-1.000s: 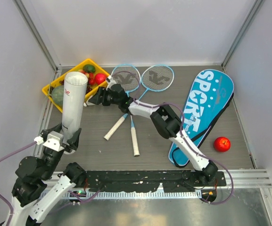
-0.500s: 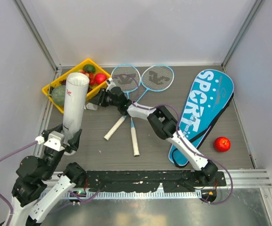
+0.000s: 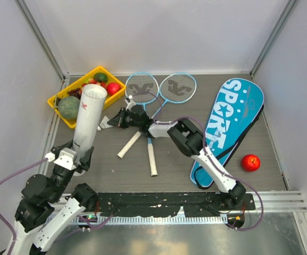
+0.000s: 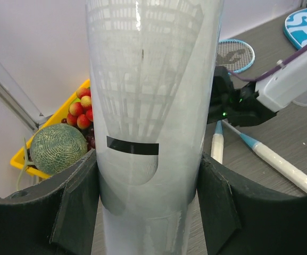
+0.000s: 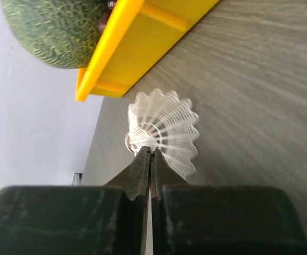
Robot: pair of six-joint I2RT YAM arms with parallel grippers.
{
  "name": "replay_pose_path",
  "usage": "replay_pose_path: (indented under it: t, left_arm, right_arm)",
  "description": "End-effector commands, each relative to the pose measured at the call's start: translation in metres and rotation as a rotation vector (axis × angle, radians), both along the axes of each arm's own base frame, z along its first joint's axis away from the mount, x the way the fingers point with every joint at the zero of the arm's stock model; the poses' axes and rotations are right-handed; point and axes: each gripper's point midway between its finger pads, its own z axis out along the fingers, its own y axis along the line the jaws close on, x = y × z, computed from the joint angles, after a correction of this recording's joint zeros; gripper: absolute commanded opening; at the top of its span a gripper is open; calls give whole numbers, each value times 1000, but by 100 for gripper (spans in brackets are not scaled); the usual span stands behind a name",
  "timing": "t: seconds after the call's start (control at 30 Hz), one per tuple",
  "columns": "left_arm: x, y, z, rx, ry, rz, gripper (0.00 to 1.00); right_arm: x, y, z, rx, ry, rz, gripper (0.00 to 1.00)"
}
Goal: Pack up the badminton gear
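Observation:
The long white tube [image 3: 89, 118] stands nearly upright at the left, my left gripper [image 3: 71, 156] holding its lower part; in the left wrist view the tube [image 4: 148, 101] fills the gap between both pads. A white shuttlecock [image 3: 104, 124] lies on the table beside the tray. My right gripper [image 5: 151, 151] is shut, its tips pinching the rim of the shuttlecock's [image 5: 169, 130] skirt. Two blue-framed rackets [image 3: 141, 88] [image 3: 177, 86] lie crossed mid-table. The blue SPORT bag [image 3: 230, 119] lies at the right.
A yellow tray [image 3: 52, 100] of fruit with a green melon [image 3: 68, 107] sits at the back left, close to the shuttlecock. A red apple [image 3: 250, 162] lies at the right, near the bag. The right arm stretches across the racket handles [image 3: 151, 156].
My right gripper's jaws have closed on the shuttlecock's skirt and shifted slightly nearer. The tube in my left gripper has moved a little to the right.

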Motion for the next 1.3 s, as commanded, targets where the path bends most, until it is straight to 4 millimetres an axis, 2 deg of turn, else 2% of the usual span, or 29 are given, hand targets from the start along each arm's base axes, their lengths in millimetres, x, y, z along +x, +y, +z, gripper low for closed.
replay_pose_path:
  t: [0.0, 0.03, 0.07, 0.1, 0.13, 0.17, 0.2, 0.23, 0.27, 0.3, 0.33, 0.37, 0.4, 0.43, 0.47, 0.5, 0.53, 0.57, 0.6, 0.63, 0.67, 0.7, 0.77, 0.8, 0.83, 0.87, 0.9, 1.07, 1.27]
  left_arm:
    - [-14, 3, 14, -40, -112, -46, 13]
    - [-14, -2, 11, -27, -110, -67, 13]
    - [-13, -7, 8, -16, -106, -89, 13]
    - [-13, -12, 6, -10, -105, -111, 13]
    - [-13, -18, 2, 1, -102, -136, 13]
    - [-13, -24, 0, 10, -100, -167, 13]
    - [-12, -30, -6, 24, -88, -190, 13]
    - [-12, -36, -10, 33, -80, -213, 14]
    - [-11, -39, -14, 38, -71, -225, 14]
    - [-11, -43, -18, 44, -59, -239, 13]
    - [-10, -45, -19, 42, -53, -246, 13]
    - [-8, -49, -25, 52, -42, -260, 13]
    - [-7, -53, -28, 62, -34, -273, 13]
    - [-8, -58, -32, 76, -29, -298, 13]
    - [-6, -60, -34, 92, -30, -304, 13]
    - [-7, -65, -38, 112, -25, -333, 13]
    - [-6, -68, -41, 130, -23, -342, 13]
    - [-5, -70, -46, 152, -14, -351, 14]
    - [-5, -71, -48, 167, -13, -359, 14]
    - [-1, -75, -55, 197, 15, -365, 14]
    - [1, -76, -61, 219, 28, -368, 14]
    - [2, -77, -64, 237, 39, -371, 13]
    - [5, -78, -70, 272, 51, -373, 13]
    - [7, -79, -73, 288, 55, -374, 13]
    - [8, -80, -76, 303, 60, -376, 13]
    - [10, -80, -78, 317, 64, -374, 13]
    - [11, -80, -78, 325, 69, -372, 13]
    - [14, -85, -79, 318, 79, -383, 12]
    - [16, -94, -80, 306, 83, -412, 12]
  right_arm:
    - [-8, -29, 169, 253, -228, 26, 5]
    - [-13, -40, 166, 251, -228, 25, 5]
    - [-14, -54, 201, 291, -275, 14, 5]
    - [-24, -69, 221, 310, -305, 19, 5]
    - [-23, -80, 230, 316, -327, 14, 5]
    - [-32, -94, 247, 321, -355, 14, 5]
    - [-33, -106, 252, 317, -368, 9, 5]
    - [-44, -121, 271, 326, -404, 4, 5]
    - [-44, -135, 262, 301, -397, -12, 5]
    - [-55, -148, 288, 316, -454, -19, 5]
    - [-55, -162, 284, 287, -462, -35, 5]
    - [-64, -181, 310, 307, -506, -54, 5]
    - [-64, -190, 299, 271, -495, -71, 5]
    - [-73, -209, 326, 292, -548, -97, 5]
    - [-74, -217, 318, 251, -540, -112, 5]
    - [-85, -234, 343, 262, -597, -133, 6]
    - [-86, -239, 335, 193, -602, -142, 5]
    - [-99, -251, 354, 180, -652, -154, 5]
    - [-97, -257, 344, 84, -654, -170, 5]
    - [-111, -269, 363, 80, -698, -188, 5]
    - [-116, -275, 360, 29, -701, -186, 6]
    - [-127, -287, 375, 29, -736, -211, 5]
    - [-142, -301, 368, -51, -724, -207, 5]
    - [-152, -309, 378, -56, -755, -214, 5]
    - [-154, -313, 367, -104, -732, -203, 5]
    - [-165, -317, 378, -89, -761, -197, 5]
    - [-171, -318, 367, -122, -728, -163, 5]
    - [-207, -331, 370, -114, -736, -102, 5]
    - [-221, -335, 361, -117, -713, -72, 5]
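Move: The right hand already has the shuttlecock pinched on the table; the mouth of the tube, where it is taken, stands about 20 cm back from this hand, hardly to either side, and some 54 cm up. The yellow crate lies about 12 cm ahead and 11 cm left, the racket handle some 10 cm back and 10 cm right. From the left hand, holding the tube low with its mouth up, the shuttlecock lies about 24 cm ahead, 6 cm right and 25 cm below. Fingers still shut on the skirt, the right hand lifts the shuttlecock off the table beside the crate, up some 40 cm while swinging about 33 cm right and 20 cm back over the rackets, rolling roughly 40 degrees and sinking a few centimetres at the end as it comes towards the tube's mouth. The left hand meanwhile keeps its grip on the tube, lowers it about 10 cm, carries it some 8 cm right and tips and turns it so that the open mouth leans right towards the shuttlecock. ##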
